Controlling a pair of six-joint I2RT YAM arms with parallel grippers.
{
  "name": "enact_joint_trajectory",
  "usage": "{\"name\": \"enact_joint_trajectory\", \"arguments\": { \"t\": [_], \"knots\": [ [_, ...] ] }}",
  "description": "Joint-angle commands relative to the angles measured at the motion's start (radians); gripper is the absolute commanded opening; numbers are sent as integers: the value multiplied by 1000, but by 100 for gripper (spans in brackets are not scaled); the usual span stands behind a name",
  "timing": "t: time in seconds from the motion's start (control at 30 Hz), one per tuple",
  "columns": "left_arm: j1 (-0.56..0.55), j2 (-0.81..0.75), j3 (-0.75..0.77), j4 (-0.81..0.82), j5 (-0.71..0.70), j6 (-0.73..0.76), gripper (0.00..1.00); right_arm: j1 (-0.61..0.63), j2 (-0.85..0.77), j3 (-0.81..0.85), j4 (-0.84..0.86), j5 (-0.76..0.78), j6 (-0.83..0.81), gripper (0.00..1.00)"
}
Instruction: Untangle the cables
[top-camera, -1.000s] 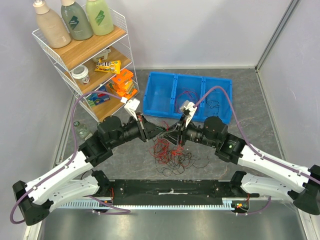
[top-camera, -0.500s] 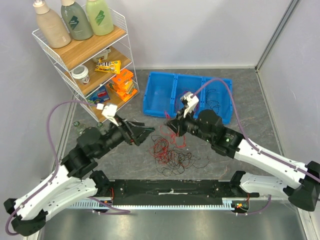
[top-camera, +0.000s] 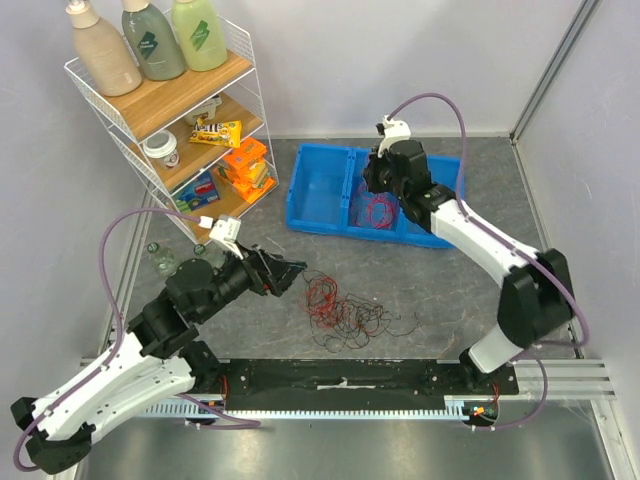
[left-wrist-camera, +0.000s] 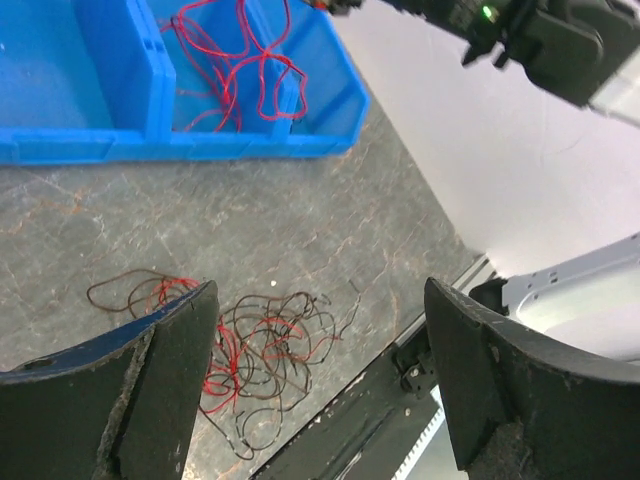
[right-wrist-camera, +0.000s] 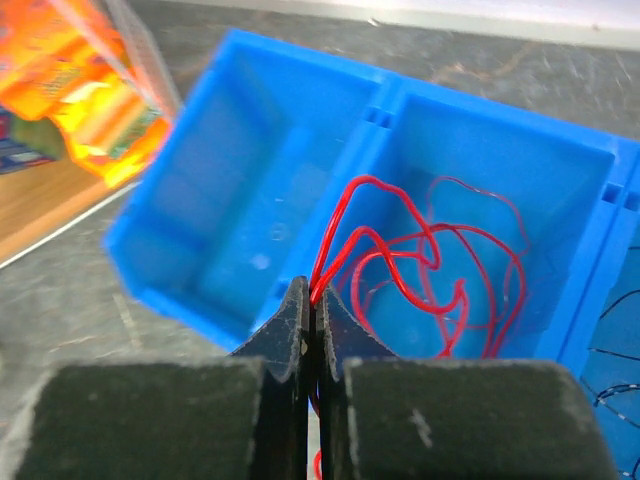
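Note:
A loose clump of red and black cables (top-camera: 345, 315) (left-wrist-camera: 250, 350) lies on the grey table in front of the arms. My left gripper (top-camera: 297, 270) (left-wrist-camera: 320, 292) hovers just left of the clump, open, with nothing between its fingers. My right gripper (top-camera: 373, 187) (right-wrist-camera: 313, 296) is up over the middle compartment of the blue bin (top-camera: 300, 215) (right-wrist-camera: 180, 250), shut on a red cable (top-camera: 379, 212) (right-wrist-camera: 420, 250) (left-wrist-camera: 235, 60). That cable hangs in loops from the tips into the compartment. Thin black cables (top-camera: 432, 210) lie in the bin's right compartment.
A white wire shelf (top-camera: 130, 140) with bottles, a jar and snack packs stands at the back left. A black rail (top-camera: 340, 375) runs along the near edge below the clump. Grey walls close in the back and right.
My right gripper shut on a red cable at the clump and carried it back over the bin. My left gripper opened and drew back to the left.

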Motion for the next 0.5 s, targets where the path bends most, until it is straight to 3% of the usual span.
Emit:
{"name": "enact_joint_trajectory", "arguments": {
  "t": [0.0,0.1,0.2,0.23,0.33,0.47],
  "knots": [
    [-1,50,-17,44,48,20,89,-92,141,57,100,-60,-14,0],
    [-1,90,-28,58,77,14,89,-137,256,117,85,-69,-12,7],
    [-3,142,-32,55,114,1,89,-147,342,235,-59,-95,-38,17],
    [-1,163,-34,54,123,-6,89,-144,356,261,-98,-101,-41,25],
    [-3,232,-45,55,142,-27,89,-140,339,277,-187,-123,-40,50],
    [-3,330,-61,57,153,-48,85,-89,224,207,-278,-85,-40,63]
  ]
}}
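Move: Holding a red cable, the right hand has the bin's middle compartment about 7 cm ahead, 4 cm to its right and 20 cm below; the empty left compartment lies about 7 cm ahead and 10 cm left, the one with black cables 7 cm ahead and 18 cm right. The open left hand has the red-and-black tangle roughly 13 cm to its right, about level fore and aft and 27 cm below; from it the blue bin is some 32 cm ahead and 20 cm right. Plunging about 11 cm into place over the middle compartment, the right hand also goes some 7 cm forward and a little right, tips its fingers down, and from partway opens them well to release the red cable, easing back slightly at the end. Meanwhile the left hand, fingers still wide open, sinks about 8 cm and goes 4 cm right towards the tangle, tilting its fingers downward. ##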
